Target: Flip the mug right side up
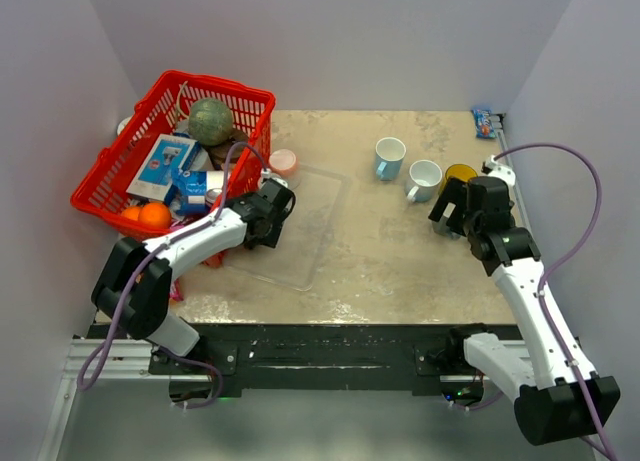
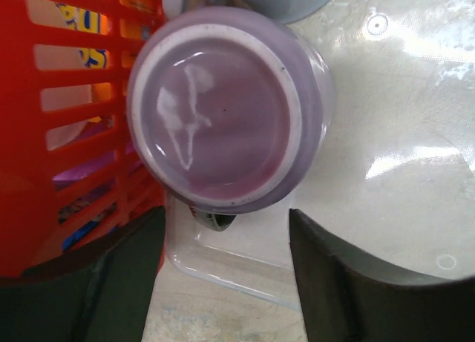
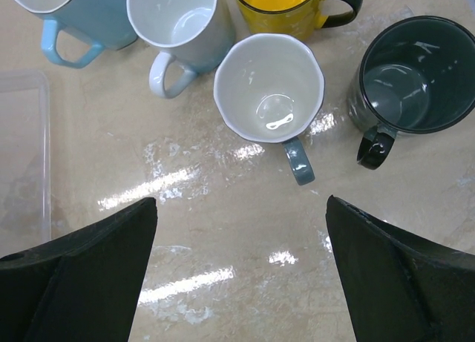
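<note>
A lilac mug (image 2: 226, 108) stands upside down, its glazed base facing the left wrist camera, on the corner of a clear plastic tray (image 2: 223, 271) beside the red basket (image 2: 30, 201). Part of its handle shows under its near edge. My left gripper (image 2: 224, 231) hovers just short of it, open, with a finger on each side and nothing between them. In the top view this gripper (image 1: 275, 206) covers the mug. My right gripper (image 1: 447, 209) hangs open over bare table (image 3: 241, 208) in front of a group of upright mugs.
The red basket (image 1: 170, 151) full of groceries stands at the back left, against the tray (image 1: 310, 231). A pink mug (image 1: 283, 162) sits behind the left gripper. Upright blue (image 3: 82, 15), white (image 3: 178, 23), yellow (image 3: 289, 8), white-grey (image 3: 269, 86) and dark grey (image 3: 415, 75) mugs cluster at the right.
</note>
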Controlling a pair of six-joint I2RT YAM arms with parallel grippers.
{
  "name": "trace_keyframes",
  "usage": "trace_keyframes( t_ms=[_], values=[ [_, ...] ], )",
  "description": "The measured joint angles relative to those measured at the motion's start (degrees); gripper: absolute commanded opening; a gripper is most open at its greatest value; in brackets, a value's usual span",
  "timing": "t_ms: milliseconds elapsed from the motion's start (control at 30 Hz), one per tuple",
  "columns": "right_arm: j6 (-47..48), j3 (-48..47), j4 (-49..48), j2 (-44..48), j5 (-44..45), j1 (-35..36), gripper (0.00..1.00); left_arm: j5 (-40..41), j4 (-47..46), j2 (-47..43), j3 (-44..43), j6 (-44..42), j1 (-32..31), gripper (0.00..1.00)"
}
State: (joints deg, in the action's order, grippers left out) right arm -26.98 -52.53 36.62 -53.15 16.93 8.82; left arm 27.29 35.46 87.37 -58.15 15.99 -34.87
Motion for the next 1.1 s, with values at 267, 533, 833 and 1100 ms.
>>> trace_keyframes(
  t_ms=[267,533,833,1100],
  values=[
    [0.00,1.46,-0.15,-0.02,-0.20,0.00,0.98,-1.20,0.04,2.10,0.20,1.01,0.00,0.55],
    [0.00,1.46,-0.33,-0.04,-0.24,0.00,0.98,-1.95,0.09,2.82,0.20,1.46,0.00,0.39],
    [0.00,1.46,-0.35,-0.04,-0.59,0.00,0.98,-3.78,-0.20,2.91,0.22,4.24,0.00,0.47],
    [0.04,1.46,-0.31,-0.15,-1.62,0.00,0.98,-3.67,-0.92,3.28,0.55,10.08,0.00,0.33]
  ],
)
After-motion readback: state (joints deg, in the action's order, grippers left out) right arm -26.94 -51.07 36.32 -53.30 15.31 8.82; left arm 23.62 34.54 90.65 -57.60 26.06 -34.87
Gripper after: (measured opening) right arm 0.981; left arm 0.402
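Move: The upside-down mauve mug's middle lies about 6 cm straight ahead of the left gripper and 3 cm below it, its handle pointing back at the fingers. The grey mug stands some 8 cm beyond the mauve mug and 3 cm to its right. The red basket's middle is about 18 cm ahead and 18 cm left of the gripper, its side wall close by the mauve mug. From the right gripper the mauve mug lies roughly 44 cm left, 8 cm ahead and 15 cm down. Bring the left gripper down about 2.5 cm behind the mauve mug, easing some 1.5 cm to the right, until its fingertips stand either side of the handle. Narrow the fingers from about three-quarters open to well under half on the way down, letting them widen briefly before narrowing again. Late on, roll the wrist slightly so its left side dips, and turn it a little counter-clockwise. ##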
